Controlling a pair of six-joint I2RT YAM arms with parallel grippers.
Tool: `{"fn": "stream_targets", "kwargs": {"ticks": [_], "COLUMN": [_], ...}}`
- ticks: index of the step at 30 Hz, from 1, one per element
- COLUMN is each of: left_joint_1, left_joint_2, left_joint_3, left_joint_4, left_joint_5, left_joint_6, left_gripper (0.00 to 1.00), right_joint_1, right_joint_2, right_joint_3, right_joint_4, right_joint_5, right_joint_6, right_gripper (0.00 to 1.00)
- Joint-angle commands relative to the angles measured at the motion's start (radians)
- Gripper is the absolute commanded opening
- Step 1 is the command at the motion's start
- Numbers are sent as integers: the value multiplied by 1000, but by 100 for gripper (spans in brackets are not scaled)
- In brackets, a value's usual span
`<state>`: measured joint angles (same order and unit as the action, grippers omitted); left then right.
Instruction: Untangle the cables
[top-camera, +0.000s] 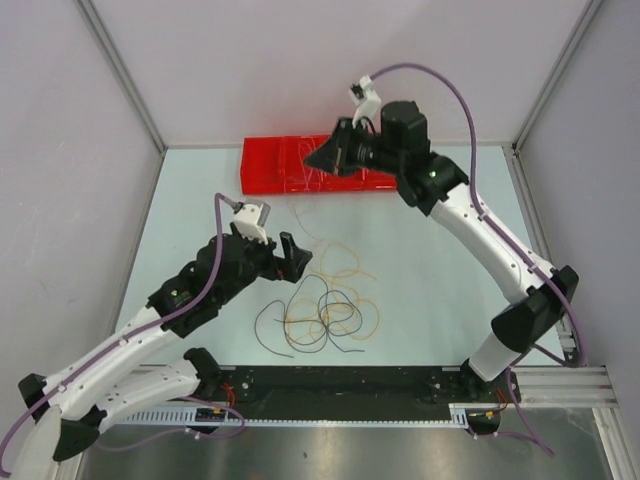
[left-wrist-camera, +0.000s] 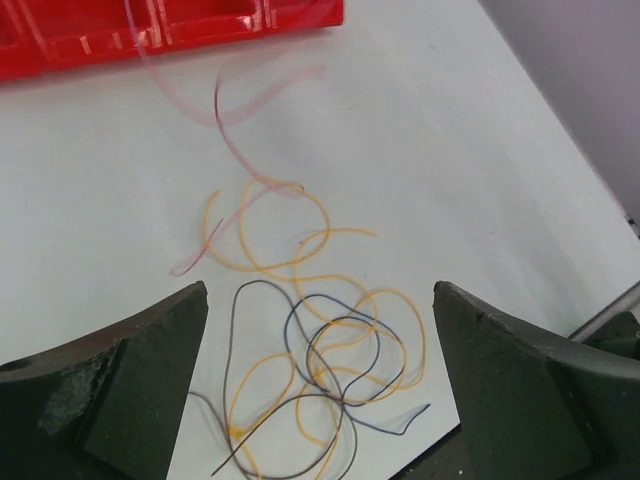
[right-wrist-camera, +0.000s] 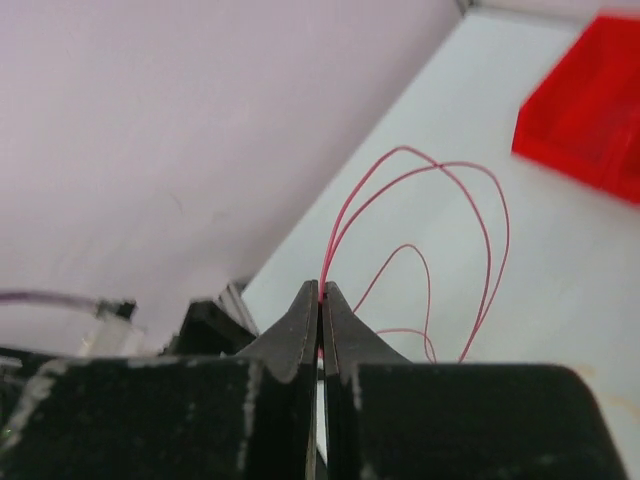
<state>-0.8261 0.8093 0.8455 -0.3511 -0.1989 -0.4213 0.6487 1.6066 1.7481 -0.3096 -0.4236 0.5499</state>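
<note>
A loose tangle of thin cables (top-camera: 325, 310) lies mid-table: orange and yellow loops (left-wrist-camera: 290, 235) crossed by dark grey and navy strands (left-wrist-camera: 345, 350). My left gripper (top-camera: 275, 255) hovers just above and left of the tangle. It is open, and its wide-spread jaws (left-wrist-camera: 320, 300) hold nothing. My right gripper (top-camera: 335, 155) is raised over the red tray and shut on red cables (right-wrist-camera: 480, 230), which loop out from its tips (right-wrist-camera: 322, 290). One blurred red strand (left-wrist-camera: 230, 110) trails from there down toward the pile.
The shallow red tray (top-camera: 270, 165) sits at the table's back edge. Grey walls enclose the left, right and back sides. An aluminium rail (top-camera: 560, 385) with the arm bases runs along the near edge. Thick purple arm cables (top-camera: 450, 90) arc overhead.
</note>
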Motion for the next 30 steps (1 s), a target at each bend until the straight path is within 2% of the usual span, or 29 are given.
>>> {"fn": "stream_targets", "kwargs": {"ticks": [1, 5, 6, 10, 15, 24, 30], "left_joint_1": [4, 2, 2, 2, 2, 4, 4], "left_joint_2": [-65, -140, -157, -220, -242, -164, -160], "left_joint_3": [61, 61, 58, 6, -6, 12, 9], "left_joint_4": [-190, -297, -317, -364, -355, -364, -362], "left_joint_5": [-140, -235, -255, -333, -326, -356, -358], "left_joint_6": [-25, -20, -17, 6, 1, 19, 19], "left_gripper": [100, 100, 100, 100, 100, 100, 100], "right_joint_1": [-23, -66, -81, -121, -164, -178, -198], "right_joint_2": [107, 232, 255, 361, 351, 335, 361], "right_joint_3": [282, 565, 682, 850, 847, 855, 832], "right_joint_4": [-97, -149, -148, -67, 128, 302, 378], "right_joint_5": [37, 28, 19, -38, -26, 31, 141], "right_joint_6": [-77, -62, -42, 42, 91, -42, -180], "right_gripper": [0, 0, 0, 0, 0, 0, 0]}}
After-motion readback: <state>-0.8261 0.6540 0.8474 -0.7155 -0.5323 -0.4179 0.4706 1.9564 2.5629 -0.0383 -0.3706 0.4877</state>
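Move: From the right gripper, which already holds the pink cable, the red box's third compartment from the left is about 28 cm ahead, 7 cm right and 37 cm below. The pink tail touches the table about 6 cm ahead, 1 cm right; the orange cable lies 7 cm back and 7 cm right, the black cables 13 cm back and 1 cm left, all some 39 cm below. From the empty left gripper that compartment is about 39 cm ahead, 11 cm right and 23 cm below. Keep the right fingers shut on the pink cable and haul it about 24 cm up off the orange cable, going some 8 cm forward as you rise and then drifting right, the fingertips tilting upward. Draw the open, empty left gripper about 10 cm left, clear of the cables, turning it a little counter-clockwise and letting it sink slightly at the end. ##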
